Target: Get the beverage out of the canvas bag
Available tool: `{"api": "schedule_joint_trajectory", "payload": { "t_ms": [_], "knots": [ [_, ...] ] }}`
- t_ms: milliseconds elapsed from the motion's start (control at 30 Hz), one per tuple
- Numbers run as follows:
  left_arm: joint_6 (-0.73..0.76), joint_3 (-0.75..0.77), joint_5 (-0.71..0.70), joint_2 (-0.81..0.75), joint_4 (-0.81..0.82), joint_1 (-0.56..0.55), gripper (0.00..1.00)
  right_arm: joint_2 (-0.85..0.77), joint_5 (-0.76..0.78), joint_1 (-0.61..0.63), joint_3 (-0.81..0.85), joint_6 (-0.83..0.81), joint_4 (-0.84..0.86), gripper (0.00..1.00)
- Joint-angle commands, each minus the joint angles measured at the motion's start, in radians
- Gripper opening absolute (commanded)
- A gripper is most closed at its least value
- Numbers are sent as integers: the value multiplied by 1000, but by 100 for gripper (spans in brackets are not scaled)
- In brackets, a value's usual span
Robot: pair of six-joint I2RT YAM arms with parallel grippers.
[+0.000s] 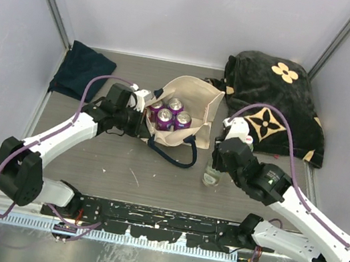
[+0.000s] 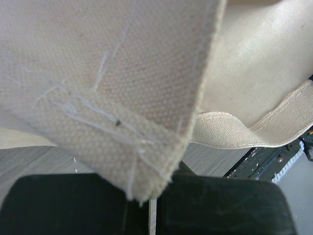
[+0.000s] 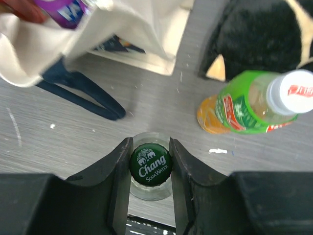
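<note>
The cream canvas bag (image 1: 196,104) lies open at the table's middle, with four purple cans (image 1: 169,115) showing in its mouth. My left gripper (image 1: 140,107) is shut on the bag's left rim. In the left wrist view the canvas bag (image 2: 122,73) fills the frame, and its hem is pinched in the left gripper (image 2: 152,183). A glass soda water bottle (image 1: 210,175) stands upright on the table to the right of the bag. My right gripper (image 3: 150,144) is shut on its green cap (image 3: 150,165), one finger on each side. A purple can (image 3: 66,10) shows at the bag's mouth.
A green-labelled plastic bottle (image 3: 254,105) with a white cap stands just right of the glass bottle. Behind it lies a black fabric bag with tan flowers (image 1: 278,102). At the back left lies a navy cloth (image 1: 80,70). The bag's navy handle (image 1: 174,155) trails toward the arms.
</note>
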Motion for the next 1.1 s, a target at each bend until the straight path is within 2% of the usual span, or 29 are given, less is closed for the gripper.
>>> {"api": "schedule_joint_trajectory", "payload": {
  "t_ms": [0, 100, 333, 667, 700, 767, 800, 867, 1067],
  "knots": [
    [14, -1, -51, 26, -90, 2, 0, -99, 125, 8, -73, 68, 187, 1],
    [9, -4, -52, 21, -90, 3, 0, -130, 171, 9, -154, 66, 237, 1],
    [1, -6, -48, 16, -92, 3, 0, -103, 203, 10, -227, 93, 264, 1],
    [6, -1, -41, 25, -93, 2, 2, -187, 220, 10, -393, 140, 348, 2],
    [5, -1, -42, 26, -92, 2, 2, -189, 212, 10, -399, 139, 345, 9],
    [6, 0, -42, 28, -92, 3, 2, -196, 192, 10, -396, 122, 340, 57],
    [7, 2, -42, 28, -95, 2, 2, -200, 192, 10, -387, 120, 328, 69],
    [8, 1, -43, 26, -95, 3, 2, -208, 200, 10, -363, 104, 301, 98],
    [5, -17, -43, 17, -92, 2, 3, -187, 211, 10, -252, 40, 275, 100]
  ]
}}
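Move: The soda water bottle already hangs by its neck in my right fingers; its spot on the bare tabletop is some 23 cm below the hand point, about 3 cm to the right and 1 cm ahead. The orange drink stands about 7 cm ahead and 9 cm right of my right hand, the canvas bag's middle roughly 21 cm ahead and 13 cm left. From my left hand that spot lies about 28 cm right, 11 cm back and 13 cm down. I lower the soda water with my right hand about 8 cm, quickly at first and then easing off, drifting some 3 cm right and turning about 10 degrees clockwise, down to the table beside the orange drink. Then I open the fingers wide, let go of the neck and begin to rise, about 2 cm. My left hand stays still and keeps its pinch on the bag's rim. ##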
